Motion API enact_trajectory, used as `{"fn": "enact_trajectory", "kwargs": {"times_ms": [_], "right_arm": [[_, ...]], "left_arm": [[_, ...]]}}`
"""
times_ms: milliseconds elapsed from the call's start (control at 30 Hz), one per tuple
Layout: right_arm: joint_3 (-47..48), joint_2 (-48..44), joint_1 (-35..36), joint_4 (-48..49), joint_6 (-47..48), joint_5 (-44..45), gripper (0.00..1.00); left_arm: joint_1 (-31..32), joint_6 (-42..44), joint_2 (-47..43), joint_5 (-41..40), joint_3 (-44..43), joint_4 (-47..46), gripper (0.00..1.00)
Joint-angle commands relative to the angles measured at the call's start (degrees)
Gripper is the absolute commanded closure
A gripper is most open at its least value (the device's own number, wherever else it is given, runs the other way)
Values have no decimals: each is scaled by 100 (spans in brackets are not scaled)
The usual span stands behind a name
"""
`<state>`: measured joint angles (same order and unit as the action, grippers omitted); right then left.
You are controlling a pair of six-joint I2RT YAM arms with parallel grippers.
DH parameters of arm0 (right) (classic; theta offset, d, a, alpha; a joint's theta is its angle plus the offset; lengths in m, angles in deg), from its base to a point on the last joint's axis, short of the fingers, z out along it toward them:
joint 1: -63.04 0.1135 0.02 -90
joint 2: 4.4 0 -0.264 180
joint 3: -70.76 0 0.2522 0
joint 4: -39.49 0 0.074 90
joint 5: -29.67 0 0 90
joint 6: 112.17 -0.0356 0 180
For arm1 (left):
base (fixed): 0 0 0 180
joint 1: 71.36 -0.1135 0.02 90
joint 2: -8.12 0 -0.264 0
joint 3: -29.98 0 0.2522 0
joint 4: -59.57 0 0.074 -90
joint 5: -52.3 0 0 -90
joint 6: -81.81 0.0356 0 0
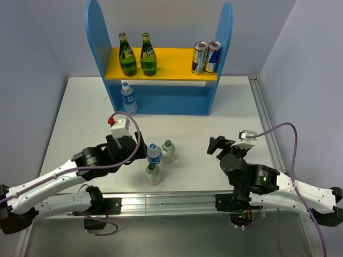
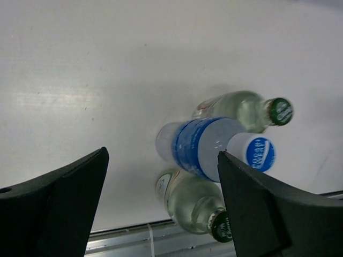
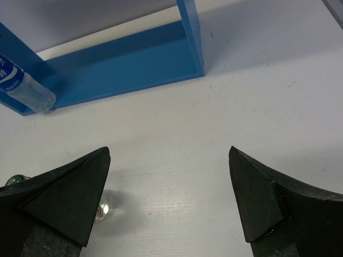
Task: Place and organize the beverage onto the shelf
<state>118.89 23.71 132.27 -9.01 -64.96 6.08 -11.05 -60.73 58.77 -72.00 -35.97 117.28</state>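
The shelf (image 1: 95, 37) stands at the back of the table, its yellow upper board (image 1: 171, 61) holding two green bottles (image 1: 127, 55) and two cans (image 1: 206, 57). A water bottle (image 1: 127, 99) stands on the blue base at the left and also shows in the right wrist view (image 3: 24, 88). Three bottles stand together mid-table: a blue-labelled water bottle (image 1: 154, 153) and two clear green-capped bottles (image 1: 168, 151) (image 1: 153, 174). My left gripper (image 1: 140, 151) is open just left of them; its view shows the water bottle (image 2: 206, 147) near the right finger. My right gripper (image 1: 214, 145) is open and empty, to their right.
The shelf's blue base (image 3: 123, 61) lies ahead of my right gripper (image 3: 169, 152). The table's near edge has a metal rail (image 1: 177, 201) close in front of the nearest clear bottle (image 2: 195, 206). The far clear bottle (image 2: 244, 107) stands behind the water bottle.
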Motion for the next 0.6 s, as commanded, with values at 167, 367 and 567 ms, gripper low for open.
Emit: {"fn": "enact_trajectory", "kwargs": {"times_ms": [167, 367, 567], "right_arm": [[17, 53, 29, 29, -134, 153, 2], [26, 10, 20, -15, -160, 162, 2], [8, -70, 29, -15, -169, 162, 2]], "left_arm": [[762, -1953, 769, -691, 41, 1598, 11], [1166, -2472, 1262, -622, 208, 1662, 10], [1457, -2560, 1605, -516, 323, 1336, 10]]}}
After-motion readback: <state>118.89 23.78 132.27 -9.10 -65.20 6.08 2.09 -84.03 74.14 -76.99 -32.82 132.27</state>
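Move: The water bottle still on the table stands about 8 cm to the right of my left hand and 2 cm back, its middle some 10 cm lower. The near clear bottle is about 8 cm nearer my base than that water bottle and level with it sideways. The far clear bottle stands about 6 cm right of the water bottle and 1 cm farther out. From my idle right hand the water bottle lies some 26 cm left and 3 cm back, about 11 cm lower. I sink my empty left hand steadily, about 10 cm down and 5 cm back, so that it comes down to the height of the water bottle's label, still on the bottle's left side. On the way the wrist rolls left side up and tips further down, some 20 degrees in all, with my fingers staying wide open and no grip taken yet. ##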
